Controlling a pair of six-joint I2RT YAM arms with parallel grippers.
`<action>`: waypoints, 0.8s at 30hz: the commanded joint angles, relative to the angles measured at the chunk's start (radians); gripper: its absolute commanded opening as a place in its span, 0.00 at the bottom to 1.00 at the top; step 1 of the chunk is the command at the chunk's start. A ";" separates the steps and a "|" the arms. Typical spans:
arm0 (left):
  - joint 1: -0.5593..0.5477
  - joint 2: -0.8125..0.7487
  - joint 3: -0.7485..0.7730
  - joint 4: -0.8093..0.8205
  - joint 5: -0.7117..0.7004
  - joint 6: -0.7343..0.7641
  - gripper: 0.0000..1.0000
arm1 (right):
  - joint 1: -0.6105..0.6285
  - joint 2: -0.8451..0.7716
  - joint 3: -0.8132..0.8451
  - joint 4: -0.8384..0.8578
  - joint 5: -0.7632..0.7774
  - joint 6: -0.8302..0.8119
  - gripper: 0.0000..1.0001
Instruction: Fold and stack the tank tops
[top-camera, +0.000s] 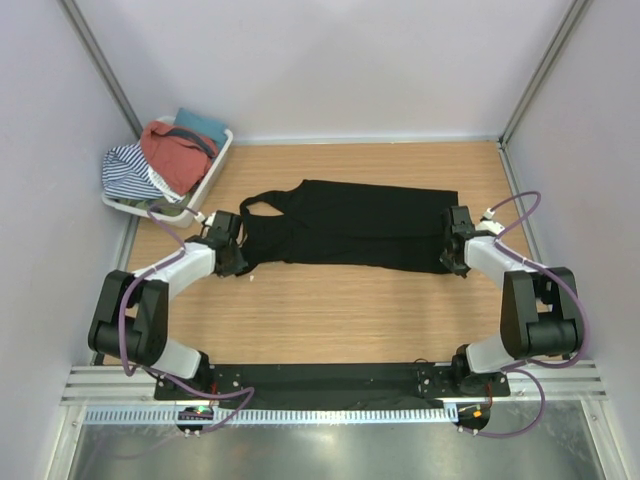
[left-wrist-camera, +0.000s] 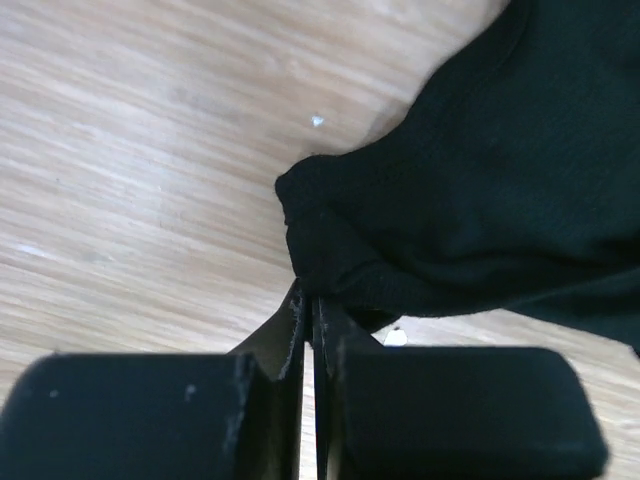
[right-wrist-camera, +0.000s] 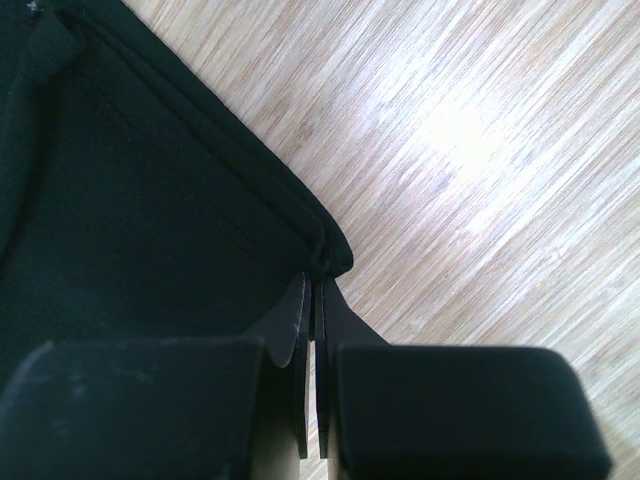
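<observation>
The black tank top lies spread flat on the wooden table, straps to the left and hem to the right. My left gripper is at its near-left strap end. In the left wrist view the jaws are shut on a bunched tip of the black cloth. At the near-right hem corner sits my right gripper. Its wrist view shows the jaws shut on that corner of the black cloth. The rust-red tank top lies crumpled in the basket.
A white plastic basket stands at the back left, also holding a striped cloth and a teal cloth. White walls enclose the table at the left, back and right. Bare wood lies between the top and the arm bases.
</observation>
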 joint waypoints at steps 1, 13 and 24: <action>0.012 -0.015 0.061 0.030 -0.041 0.019 0.00 | -0.005 -0.045 0.003 -0.012 0.014 -0.014 0.01; 0.046 -0.090 0.141 -0.049 -0.201 -0.013 0.00 | -0.003 -0.069 0.009 -0.056 0.016 -0.042 0.01; 0.072 0.048 0.282 -0.095 -0.222 0.006 0.00 | -0.005 -0.086 0.013 -0.082 -0.003 -0.048 0.01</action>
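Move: The left fingers are already shut on the near left end of the folded black tank top, down at the table. Its strap loop lies about 15 cm ahead and 5 cm to the right, flat at that height; the clothes basket's middle is roughly 25 cm ahead and 17 cm left, and the folded body's middle some 11 cm ahead and 27 cm right. From the right hand, which holds the opposite near corner, the strap loop is about 16 cm ahead and 50 cm left. Keeping its pinch on the tank top's near left end, the left hand carries it forward and up about 7 cm each way and some 4 cm left, over the table towards the strap end and the basket; it levels off and finishes nearly straight forward, while the fingers tip about 10 degrees more forward and the wrist turns slightly counter-clockwise. The right hand keeps its closed grip on the other near corner, low over the table, easing only about a centimetre back and a little up. ##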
